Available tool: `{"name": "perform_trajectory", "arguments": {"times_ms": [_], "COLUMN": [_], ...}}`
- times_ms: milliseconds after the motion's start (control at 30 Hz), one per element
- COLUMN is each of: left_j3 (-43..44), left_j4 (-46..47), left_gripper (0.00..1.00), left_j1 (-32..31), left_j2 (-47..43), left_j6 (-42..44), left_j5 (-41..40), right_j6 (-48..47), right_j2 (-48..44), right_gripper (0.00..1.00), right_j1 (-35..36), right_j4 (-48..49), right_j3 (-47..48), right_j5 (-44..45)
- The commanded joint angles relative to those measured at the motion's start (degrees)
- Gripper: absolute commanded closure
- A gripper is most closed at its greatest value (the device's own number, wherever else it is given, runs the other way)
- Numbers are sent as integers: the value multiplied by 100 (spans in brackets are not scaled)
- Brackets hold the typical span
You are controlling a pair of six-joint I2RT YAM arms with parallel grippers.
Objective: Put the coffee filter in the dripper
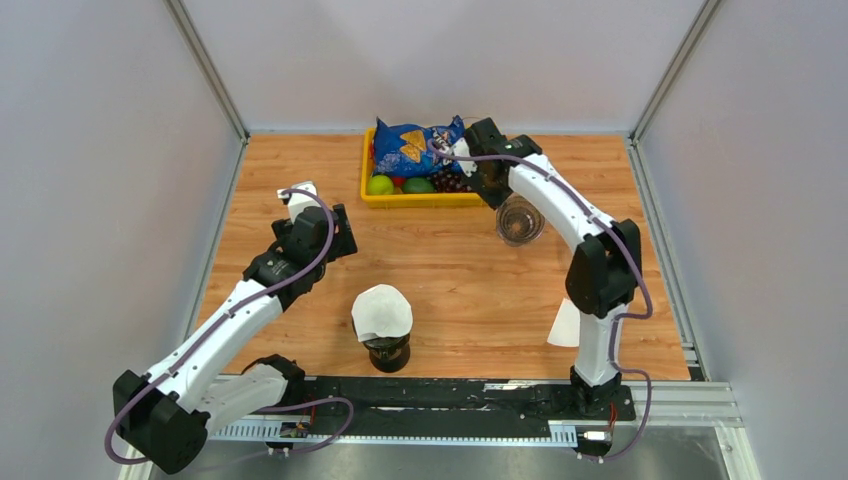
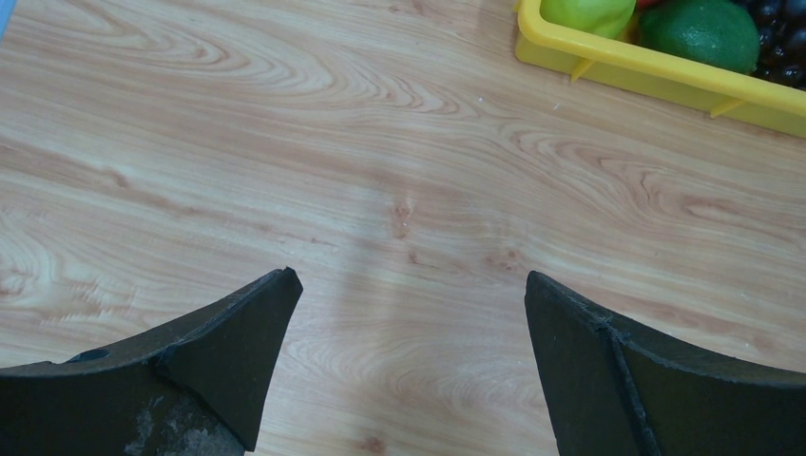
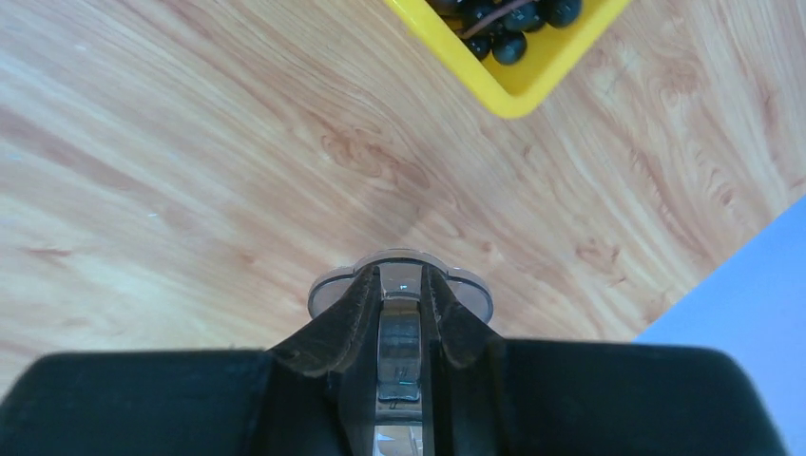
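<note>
The clear glass dripper hangs just above the table right of centre, in front of the yellow basket. My right gripper is shut on it. In the right wrist view the fingers of this gripper pinch the dripper's clear handle, and its round clear flange shows beyond the tips. A white paper coffee filter sits on top of a dark pot near the front middle. My left gripper is open over bare wood at the left, with nothing between its fingers.
A yellow basket at the back holds a blue snack bag, green fruit and dark grapes. A flat white paper lies beside the right arm's base. Grey walls close in the table at left, right and back.
</note>
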Motion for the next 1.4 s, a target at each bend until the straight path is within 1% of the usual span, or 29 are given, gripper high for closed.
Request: {"name": "perform_trajectory", "arguments": {"times_ms": [0,33,100,133,200,233,300,367,400,533,600,733,833,967,1133,1367], "left_j3": [69,68,60,45,37,43,38,40,35,30,31,31,23,35,41,28], "left_j4": [47,47,35,44,56,62,57,57,60,74,81,87,91,70,42,36], "left_gripper": [0,0,0,0,0,0,0,0,0,0,0,0,0,0,0,0], "left_j1": [29,33,31,28,34,34,34,32,33,28,26,27,29,27,33,32], "left_j2": [-164,-175,-215,-237,-263,-269,-274,-275,-275,-271,-271,-272,-269,-253,-265,-317], "left_j6": [63,65,53,48,56,57,58,49,47,48,56,64,74,66,55,57], "left_j5": [52,48,37,36,77,82,105,113,120,126,123,107,111,85,87,77], "right_j6": [1505,1743,2613,2948,3276,3505,3911,4188,4249,4247,4218,4157,4131,4081,4005,4012], "right_j2": [-1059,-1249,-1560,-1728,-2040,-2171,-2357,-2414,-2440,-2345,-2214,-1922,-1794,-1740,-1503,-1084], "right_gripper": [100,100,100,100,100,100,100,100,100,100,100,100,100,99,99,97], "right_j1": [-85,-103,-303,-486,-888,-1077,-1457,-1942,-2165,-2758,-3221,-3620,-3796,-3918,-3925,-3933], "right_j4": [-136,-17,53,52,64,51,-188,-508,-605,-993,-1068,-1340,-1576,-1549,-1444,-1457], "right_j3": [8,-117,-95,-60,-42,-52,47,194,212,220,257,545,703,580,596,631], "right_j5": [-270,-138,309,296,-129,-114,-86,-515,-606,-437,-618,-686,-599,-637,-1038,-1030]}}
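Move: The right hand already holds the smoky dripper by its handle. The clear glass, hidden under the forearm, is roughly 20 cm to the right, 9 cm back and 9 cm below. The loose filter lies about 14 cm nearer the base than the glass and some 3 cm to its left; the yellow basket's middle is about 18 cm ahead and 14 cm left of the hand. From the idle left hand, the glass is around 62 cm right, 3 cm ahead and 13 cm lower. Rightward in a high arc, the right hand swings the gripped dripper away from the basket to above the clear glass: first up about 15 cm, then some 23 cm to the right while easing back a little, and finally sinking slowly by about 7 cm. On the way it turns roughly 70 degrees clockwise, keeping its hold on the handle. ##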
